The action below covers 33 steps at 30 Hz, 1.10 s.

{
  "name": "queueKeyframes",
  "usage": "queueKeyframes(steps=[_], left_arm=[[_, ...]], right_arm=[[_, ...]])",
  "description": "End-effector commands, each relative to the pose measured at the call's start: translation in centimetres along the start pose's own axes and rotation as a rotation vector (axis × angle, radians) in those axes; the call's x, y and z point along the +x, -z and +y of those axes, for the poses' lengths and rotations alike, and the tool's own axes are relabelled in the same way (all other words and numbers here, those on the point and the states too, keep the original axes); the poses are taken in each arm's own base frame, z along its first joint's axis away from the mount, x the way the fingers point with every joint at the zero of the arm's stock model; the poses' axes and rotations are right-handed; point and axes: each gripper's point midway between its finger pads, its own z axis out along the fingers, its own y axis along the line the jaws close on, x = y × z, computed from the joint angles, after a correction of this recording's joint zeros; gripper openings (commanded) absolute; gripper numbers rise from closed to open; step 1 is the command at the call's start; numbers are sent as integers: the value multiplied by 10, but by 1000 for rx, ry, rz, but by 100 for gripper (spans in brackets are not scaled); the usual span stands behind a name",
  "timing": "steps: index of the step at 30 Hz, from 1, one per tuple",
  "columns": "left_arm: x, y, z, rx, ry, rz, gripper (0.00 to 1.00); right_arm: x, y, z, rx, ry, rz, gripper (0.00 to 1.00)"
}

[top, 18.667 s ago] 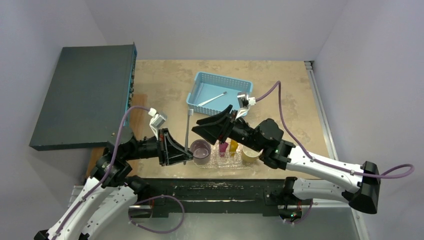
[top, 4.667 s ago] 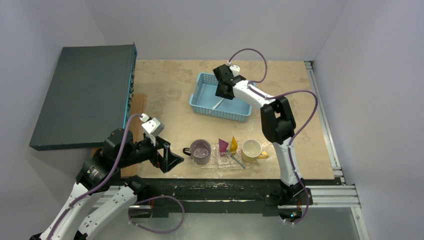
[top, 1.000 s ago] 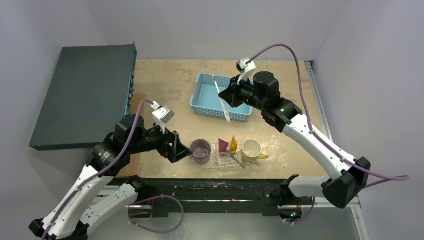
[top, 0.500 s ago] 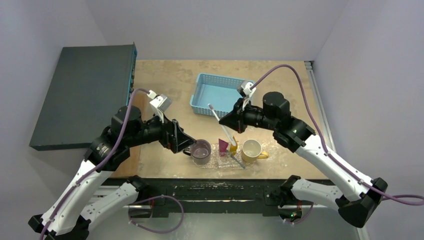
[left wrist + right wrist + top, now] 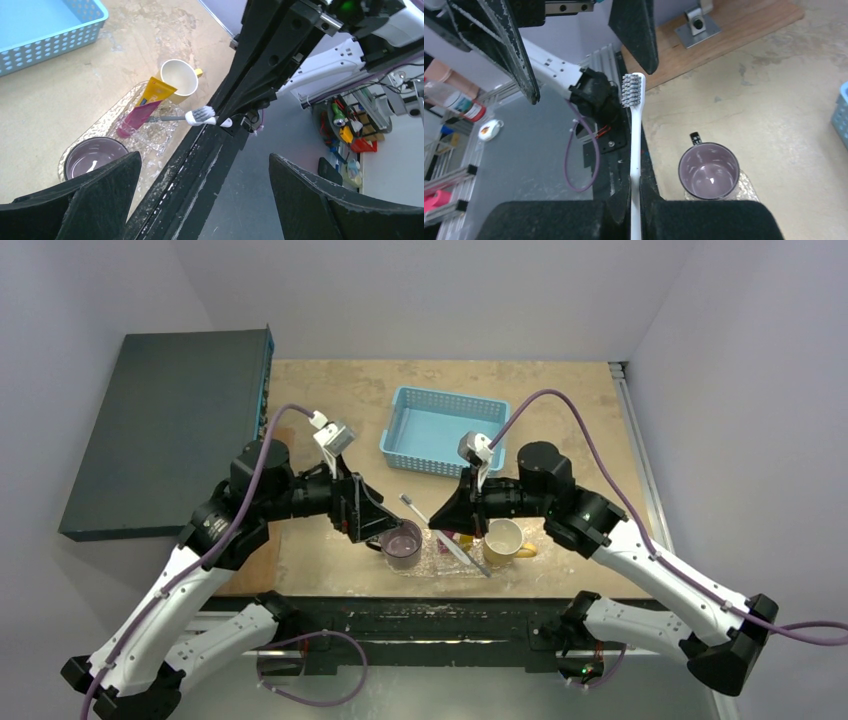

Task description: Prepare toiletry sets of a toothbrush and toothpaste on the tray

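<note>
My right gripper [image 5: 440, 520] is shut on a white toothbrush [image 5: 412, 507], which it holds well above the clear tray [image 5: 432, 562]. The bristle head points toward my left gripper [image 5: 372, 525], and in the right wrist view the toothbrush [image 5: 636, 130] runs straight out between the pinched jaws. My left gripper stands wide open and empty beside the purple mug [image 5: 403, 543]. A pink tube [image 5: 134, 118] and a yellow tube [image 5: 156, 92] stand leaning in the tray between the mugs. In the top view the right gripper mostly hides them. A second toothbrush [image 5: 470, 558] lies across the tray.
A yellow mug [image 5: 503, 540] stands at the tray's right end. The light-blue basket [image 5: 437, 430] sits behind, toward the middle back. A dark flat box [image 5: 165, 430] fills the left side. The table's near edge and black rail [image 5: 430, 615] run just below the tray.
My right gripper carried the toothbrush from over the basket forward and down toward the tray. My left gripper opened and moved a little toward the back.
</note>
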Motion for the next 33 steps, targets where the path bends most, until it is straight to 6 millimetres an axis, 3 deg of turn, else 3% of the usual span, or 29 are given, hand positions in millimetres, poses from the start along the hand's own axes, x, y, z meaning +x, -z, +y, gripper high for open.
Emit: queueKeyframes(steps=[1,11,29,33], left_arm=[[-12,10,-31,132,-108,-19,99],[-3,10,-42,238,-167,17,96],[13,14,-52,345,-222,70,71],[15,15,-53,353,-228,73,61]], right_arm=[[-4,0,24,-128,25,-12,0],[-8,-10,54,-288,22,-18,0],[-14,-18,68,-365,21,-26,0],[-14,-18,68,-366,21,-25,0]])
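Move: The toothbrush, still pinched in the right fingers, has its head about 4 cm to the open left hand's right, 2 cm ahead and at nearly its height. From the left hand, the purple mug stands 6 cm ahead, 2 cm right and some 26 cm down; the purple toothpaste is about 6 cm ahead, 11 cm right. For the right hand, which brings the brush, the left gripper is about 9 cm left, 2 cm ahead and 3 cm higher. The toothbrush is swung back and left by the right hand, about 5 cm back and 3 cm left with a slight rise and a counter-clockwise turn, its grip kept, so that the head goes in between the left fingers. The left hand goes back about 5 cm too, rising some 2 cm and turning clockwise roughly 20 degrees to face the brush, then starts closing, still well open. ##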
